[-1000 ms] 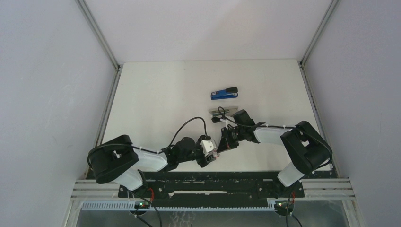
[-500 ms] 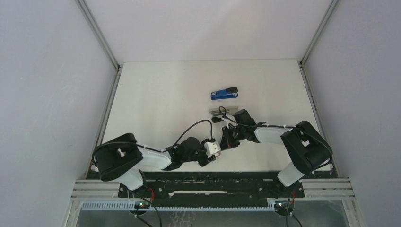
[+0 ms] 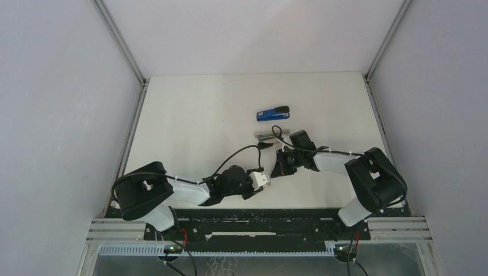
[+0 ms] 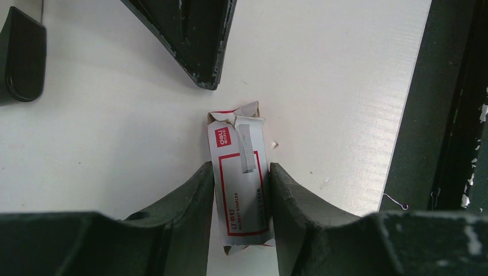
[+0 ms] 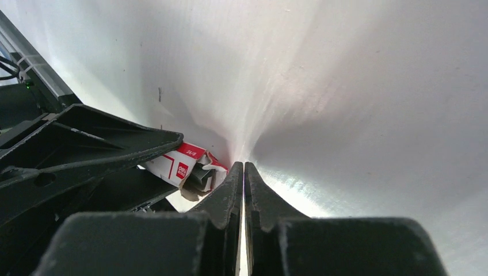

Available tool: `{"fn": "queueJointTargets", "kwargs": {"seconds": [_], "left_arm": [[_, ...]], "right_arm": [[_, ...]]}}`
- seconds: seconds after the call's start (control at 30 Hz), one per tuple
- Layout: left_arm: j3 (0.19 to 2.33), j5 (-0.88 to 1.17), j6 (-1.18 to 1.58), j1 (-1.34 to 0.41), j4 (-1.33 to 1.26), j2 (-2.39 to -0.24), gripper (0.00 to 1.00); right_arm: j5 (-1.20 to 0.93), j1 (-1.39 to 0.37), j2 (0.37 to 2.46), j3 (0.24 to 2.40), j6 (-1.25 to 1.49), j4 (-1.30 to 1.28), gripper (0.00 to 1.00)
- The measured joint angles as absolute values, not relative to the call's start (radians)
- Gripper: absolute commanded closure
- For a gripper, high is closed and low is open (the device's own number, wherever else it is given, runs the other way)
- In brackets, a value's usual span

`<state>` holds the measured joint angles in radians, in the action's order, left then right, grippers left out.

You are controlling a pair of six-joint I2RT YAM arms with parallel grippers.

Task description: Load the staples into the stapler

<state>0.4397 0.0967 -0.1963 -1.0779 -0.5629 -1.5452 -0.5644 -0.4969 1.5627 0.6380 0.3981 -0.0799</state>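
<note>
The staples box (image 4: 240, 184), white with red print and a torn open end, lies on the white table (image 4: 115, 126). A short silver staple strip (image 4: 247, 150) rests on top of it. My left gripper (image 4: 240, 168) is shut on the box, both fingers pressing its long sides. In the top view the box (image 3: 262, 179) sits in the left gripper (image 3: 259, 183), close to the near edge. My right gripper (image 5: 243, 165) is shut with nothing in it, its tip just beside the box's open end (image 5: 183, 168). The blue stapler (image 3: 273, 113) lies closed farther back, away from both grippers.
A second, silver-grey stapler (image 3: 269, 135) lies between the blue stapler and the right arm (image 3: 322, 161). The black mounting rail (image 4: 449, 115) runs along the near table edge. Enclosure walls (image 3: 69, 115) stand on both sides.
My left jaws have closed in from wide apart onto the box's sides. Both grippers and the box have shifted a little to the right.
</note>
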Motion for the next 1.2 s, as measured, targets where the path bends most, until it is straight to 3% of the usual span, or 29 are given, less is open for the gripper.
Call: {"fn": "queueJointTargets", "kwargs": {"seconds": [0.17,0.33,0.7,1.2], "left_arm": [[0.440,0.092,-0.196,-1.078,-0.561,-1.545,0.57],[0.442,0.090,-0.196,-1.078,-0.557,-1.545,0.57],[0.442,0.081,-0.186,-1.078,-0.559,-1.543,0.60],[0.440,0.077,-0.167,-1.078,-0.561,-1.530,0.62]], "right_arm": [[-0.572,-0.481,1.560,0.638,0.396,-0.081,0.98],[-0.604,-0.479,1.532,0.633,0.405,-0.078,0.82],[-0.646,-0.494,1.514,0.565,0.473,-0.018,0.67],[-0.657,-0.480,1.514,0.479,0.614,0.113,0.71]]}}
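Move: The left hand already holds the staple box between its pads, its torn-open end pointing to the robot's right. From the shut right fingers the box's middle lies about 3 cm back and 3 cm left, about level in height. The grey stapler lies some 14 cm ahead of the right hand, and the blue stapler about 25 cm ahead, both with next to no sideways offset and near the same height. The right hand rises 1.5 cm, then backs 2–3 cm and sinks to the box's open end, fingers opening a third. ##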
